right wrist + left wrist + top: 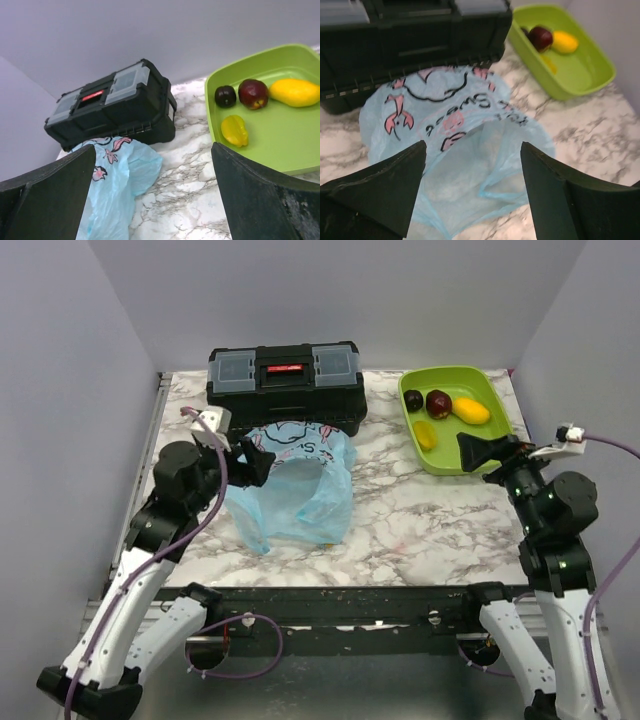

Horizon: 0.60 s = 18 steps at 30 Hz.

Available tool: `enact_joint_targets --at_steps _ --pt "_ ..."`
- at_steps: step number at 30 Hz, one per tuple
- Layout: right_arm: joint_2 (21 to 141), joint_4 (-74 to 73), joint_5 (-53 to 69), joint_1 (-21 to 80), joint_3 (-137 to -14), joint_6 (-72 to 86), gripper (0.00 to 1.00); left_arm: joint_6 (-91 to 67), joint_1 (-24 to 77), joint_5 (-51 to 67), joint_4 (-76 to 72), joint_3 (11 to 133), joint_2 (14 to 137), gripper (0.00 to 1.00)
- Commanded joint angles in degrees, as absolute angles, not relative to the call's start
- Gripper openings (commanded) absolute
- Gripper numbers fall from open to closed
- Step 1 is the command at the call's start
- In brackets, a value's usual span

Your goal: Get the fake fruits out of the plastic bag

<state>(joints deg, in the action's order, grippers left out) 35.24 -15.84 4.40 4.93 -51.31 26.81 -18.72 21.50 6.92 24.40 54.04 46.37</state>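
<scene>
The light-blue plastic bag (295,490) lies crumpled and flat on the marble table in front of the toolbox; it also shows in the left wrist view (455,130) and the right wrist view (115,175). The fake fruits lie in the green tray: a dark purple one (413,400) (225,96), a dark red one (438,403) (253,93), a yellow-orange mango shape (470,411) (295,92) and a yellow star shape (425,434) (234,130). My left gripper (253,464) (472,145) hangs open over the bag's left part, holding nothing. My right gripper (478,452) (152,146) stands wide open and empty at the tray's near edge.
A black toolbox (285,380) (410,45) (110,107) stands at the back, touching the bag's far side. The lime-green tray (482,383) (580,75) (280,140) sits at the back right corner. Grey walls enclose the table on three sides.
</scene>
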Motion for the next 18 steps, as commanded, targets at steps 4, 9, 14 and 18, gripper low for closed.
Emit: enact_joint_targets --at_steps 4,9,14,18 --pt "25.2 -25.0 2.5 4.9 -52.9 22.2 1.0 -27.3 21.5 9.5 7.7 53.5 34.3 0.88" --pt "17.9 -26.7 -1.3 4.9 -53.7 19.5 1.0 -28.5 21.5 6.7 4.1 53.2 30.9 0.99" --pt "11.5 -26.4 -7.6 4.9 -53.5 18.2 1.0 -29.1 21.6 5.3 1.5 52.9 29.7 0.99" --pt "10.3 -26.5 -13.7 4.9 -53.7 19.0 1.0 -29.1 21.6 5.3 0.6 53.1 30.2 0.99"
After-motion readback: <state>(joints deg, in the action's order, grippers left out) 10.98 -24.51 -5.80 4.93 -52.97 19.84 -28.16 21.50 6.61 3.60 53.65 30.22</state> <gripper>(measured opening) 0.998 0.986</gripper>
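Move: The emptied plastic bag lies open, its middle about 9 cm ahead of the left hand, 4 cm to its right and 26 cm below; the black toolbox stands some 22 cm beyond the bag, directly behind it. From the right hand that bag is roughly 11 cm ahead, 31 cm to the left and 33 cm down, while the green bin with the fruits sits about 27 cm ahead, 7 cm to the right and 32 cm below. The empty bag is left lying as the left hand climbs away from it, about 16 cm up and some 6 cm back, its fingers tipping up roughly 35 degrees and spreading to fully open. The right hand, already wide open, draws back from the fruit bin, about 11 cm back with some rise and drift right, fingertips tilting up and turning slightly clockwise. Both slow towards the end; neither touches anything. ##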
